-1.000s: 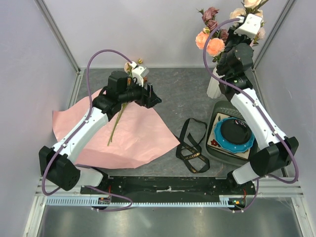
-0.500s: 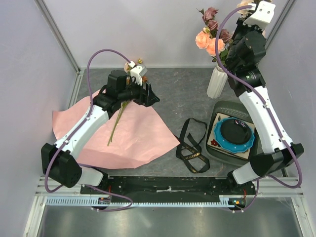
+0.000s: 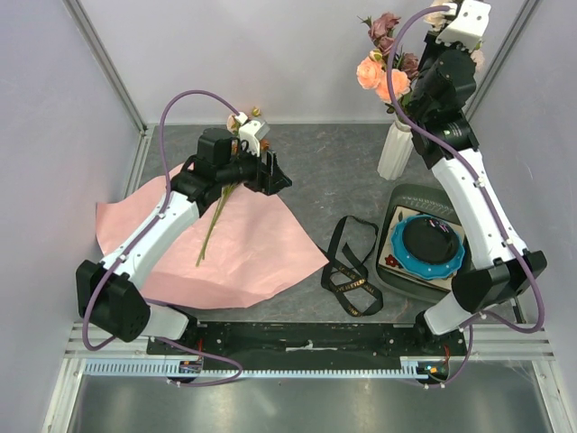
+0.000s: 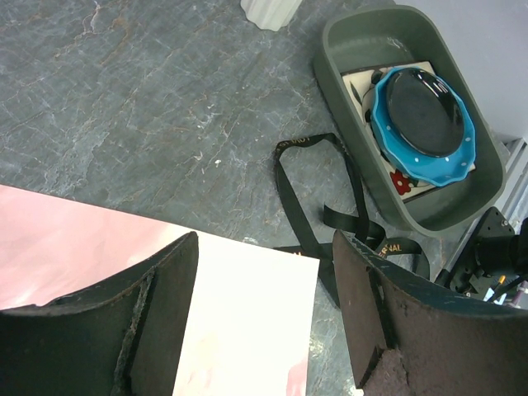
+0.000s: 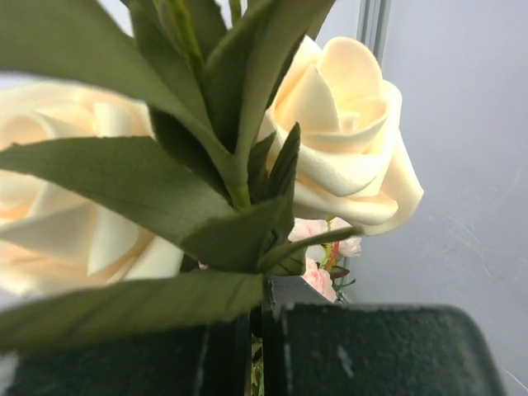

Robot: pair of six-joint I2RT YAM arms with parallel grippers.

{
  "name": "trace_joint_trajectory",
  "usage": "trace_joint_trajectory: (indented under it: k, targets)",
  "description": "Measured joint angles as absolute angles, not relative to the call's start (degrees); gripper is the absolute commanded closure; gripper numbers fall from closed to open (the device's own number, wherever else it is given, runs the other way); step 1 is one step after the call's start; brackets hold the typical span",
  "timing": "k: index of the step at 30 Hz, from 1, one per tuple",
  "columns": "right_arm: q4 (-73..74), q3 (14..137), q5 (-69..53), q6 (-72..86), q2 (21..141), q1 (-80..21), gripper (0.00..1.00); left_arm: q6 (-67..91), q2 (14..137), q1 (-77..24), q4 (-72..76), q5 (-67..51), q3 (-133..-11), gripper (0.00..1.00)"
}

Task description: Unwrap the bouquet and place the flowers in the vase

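Note:
The white ribbed vase (image 3: pixel 394 150) stands at the back right with peach and mauve roses (image 3: pixel 382 74) rising from it. High above it, my right gripper (image 5: pixel 262 330) is shut on the green stem of cream roses (image 5: pixel 346 124). The stem's lower end is hidden by the arm. One more leafy stem (image 3: pixel 213 230) lies on the flat pink paper (image 3: pixel 243 257), passing under my left arm. My left gripper (image 3: pixel 278 176) hovers open over the paper's right part (image 4: pixel 247 313), with nothing between its fingers.
A black ribbon (image 3: pixel 352 271) lies loose on the grey table between the paper and a grey-green tray (image 3: pixel 401 200). The tray holds a blue dish (image 3: pixel 428 245) with a black centre. Cage walls and posts stand close behind and beside the vase.
My right arm has lifted slightly with the cream roses, uncovering a little more of the vase. The left arm has barely moved.

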State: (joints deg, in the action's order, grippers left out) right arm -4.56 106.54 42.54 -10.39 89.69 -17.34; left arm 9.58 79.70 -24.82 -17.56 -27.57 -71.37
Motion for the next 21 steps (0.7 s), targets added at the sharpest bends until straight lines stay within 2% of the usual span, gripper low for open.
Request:
trace_joint_trajectory:
  k: [12,21]
  targets:
    - [-4.29,105.06,40.53,-7.84,94.26,-14.70,1.00,9.58,80.01,-24.82,-17.58,-27.57,-71.37,0.28]
    - [-9.63,92.53,39.68,-3.70,94.70,-12.21,1.00,9.58,80.01,-24.53,-17.58,-27.51,-71.37,0.28]
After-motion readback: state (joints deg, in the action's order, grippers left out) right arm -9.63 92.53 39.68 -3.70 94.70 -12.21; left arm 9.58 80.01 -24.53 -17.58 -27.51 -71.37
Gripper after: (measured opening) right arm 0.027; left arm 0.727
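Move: Forward of the right hand, which already grips the cream-rose stem, the vase's middle lies only about 3 cm out, some 7 cm left and 42 cm below. Of the blooms already in it, the peach flowers are about 5 cm ahead, 13 cm left and 12 cm below, the pink flowers about 9 cm ahead, 5 cm right and 14 cm below. From the idle left hand the vase is about 14 cm ahead, 31 cm right and 14 cm below. Lowering the held cream roses towards the vase, the right hand first eases forward and down in about equal measure, then drops ever faster and more steeply. It comes down some 13 cm and out about 6 cm, the fingers tipping downward by roughly 10 degrees and staying shut on the stem. ##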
